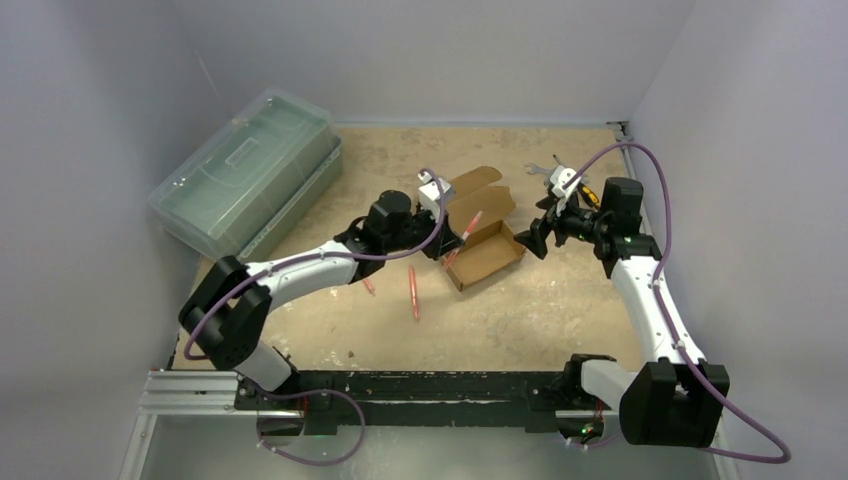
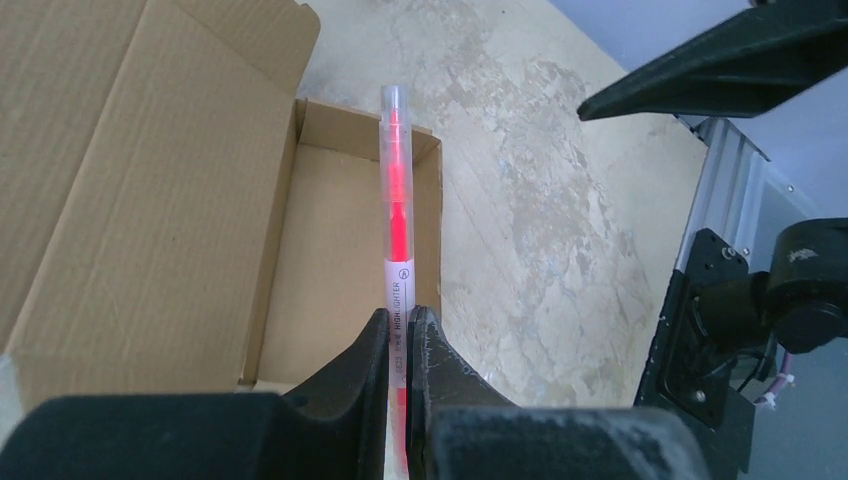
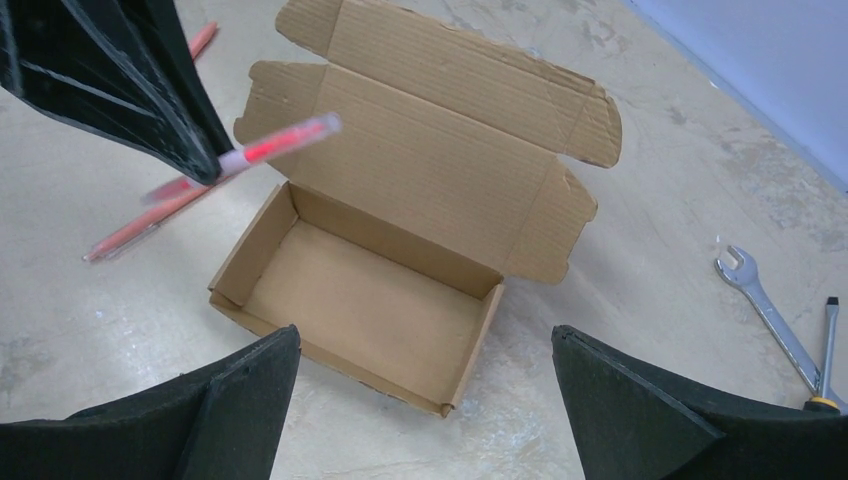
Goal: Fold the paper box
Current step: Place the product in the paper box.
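The paper box (image 1: pixel 487 252) is a brown cardboard carton standing open on the table, its lid (image 1: pixel 480 195) folded back and its inside (image 3: pixel 365 295) empty. My left gripper (image 1: pixel 447 240) is shut on a pink highlighter (image 2: pixel 398 200), which sticks out over the box's near-left wall (image 2: pixel 300 250). In the left wrist view the fingers (image 2: pixel 403 325) pinch the barrel at its label. The right wrist view shows the highlighter (image 3: pixel 270 145) hanging above the box's left end. My right gripper (image 3: pixel 425 345) is open and hovers just right of the box (image 1: pixel 530 238), holding nothing.
A large translucent green case (image 1: pixel 245 170) stands at the back left. Two more pink pens (image 1: pixel 414 292) lie on the table to the left of the box. A wrench (image 3: pixel 760 300) and a screwdriver (image 3: pixel 828 350) lie at the back right near the wall.
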`<state>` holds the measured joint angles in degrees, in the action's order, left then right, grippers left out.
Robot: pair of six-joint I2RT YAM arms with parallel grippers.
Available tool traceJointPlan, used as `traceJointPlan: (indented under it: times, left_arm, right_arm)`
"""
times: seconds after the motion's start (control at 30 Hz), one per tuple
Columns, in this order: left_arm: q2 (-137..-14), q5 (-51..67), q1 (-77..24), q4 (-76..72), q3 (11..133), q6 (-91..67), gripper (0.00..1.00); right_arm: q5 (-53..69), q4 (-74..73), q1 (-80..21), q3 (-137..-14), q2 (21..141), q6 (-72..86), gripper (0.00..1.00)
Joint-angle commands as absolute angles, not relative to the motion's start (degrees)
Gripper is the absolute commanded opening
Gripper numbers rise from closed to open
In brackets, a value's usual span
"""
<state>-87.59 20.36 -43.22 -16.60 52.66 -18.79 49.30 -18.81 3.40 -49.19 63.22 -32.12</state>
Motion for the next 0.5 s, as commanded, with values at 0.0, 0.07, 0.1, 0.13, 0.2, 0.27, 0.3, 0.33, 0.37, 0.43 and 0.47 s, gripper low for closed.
traceJointPlan:
  times: [0.0,0.07,0.1,0.13,0.2,0.27,0.3,0.33,0.37,0.43,0.47]
  left_arm:
    - [-93.01,20.51,-44.43,-16.24,59.29,-17.06,0.0]
    - [-95.74,19.81,-45.03,-14.42,61.82,-16.75,0.0]
    - [-97.0,19.49,-45.34,-13.93,62.81,-16.63,0.0]
    - [-98.15,19.1,-45.57,-13.34,63.76,-16.61,0.0]
    - [-100.32,18.59,-46.0,-12.49,65.51,-16.65,0.0]
    - [-102.5,17.74,-46.4,-11.77,67.11,-17.07,0.0]
    - [-103.61,17.32,-46.67,-11.23,68.24,-17.13,0.0]
    - [-104.72,16.79,-46.93,-10.5,69.2,-17.07,0.0]
    - [-105.69,16.11,-47.21,-9.95,70.24,-17.03,0.0]
    - [-107.5,15.3,-47.52,-9.22,71.92,-16.88,0.01]
    - [-108.22,14.84,-47.73,-8.85,72.69,-16.88,0.02]
  right_arm:
    - [48.87,-17.41,3.69,-48.96,61.48,-31.9,0.99]
    - [48.87,-17.43,3.77,-48.96,61.44,-31.9,0.99]
    - [48.87,-17.44,3.78,-48.96,61.44,-31.9,0.99]
    - [48.87,-17.41,3.78,-48.96,61.39,-31.9,0.99]
    - [48.93,-17.45,3.87,-48.96,61.35,-31.89,0.99]
    - [48.87,-17.43,3.87,-48.88,61.27,-31.91,0.99]
    - [48.82,-17.42,3.87,-48.87,61.26,-31.9,0.99]
    - [48.78,-17.4,3.88,-48.87,61.26,-31.9,0.99]
    - [48.78,-17.4,3.95,-48.87,61.26,-31.9,0.99]
    - [48.78,-17.41,3.95,-48.87,61.18,-31.91,0.99]
    - [48.78,-17.44,3.96,-48.87,61.13,-31.93,0.99]
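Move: The left hand already holds a highlighter; the tray of the open paper box lies about 7 cm to its right and 4 cm ahead, some 12 cm below. The box's open lid is about 12 cm ahead and 3 cm to the right, roughly 9 cm lower, and the loose highlighter on the table is about 10 cm to the left and 5 cm back, 14 cm below. From the idle right hand the tray lies about 9 cm left, 4 cm ahead and 16 cm down. Rightward and down in one steady slant, about 5 cm each way and a little forward, the left hand carries the highlighter in over the open tray of the paper box. Its fingers tip some 10 degrees further down on the way and keep their pinch around the pen's barrel. ##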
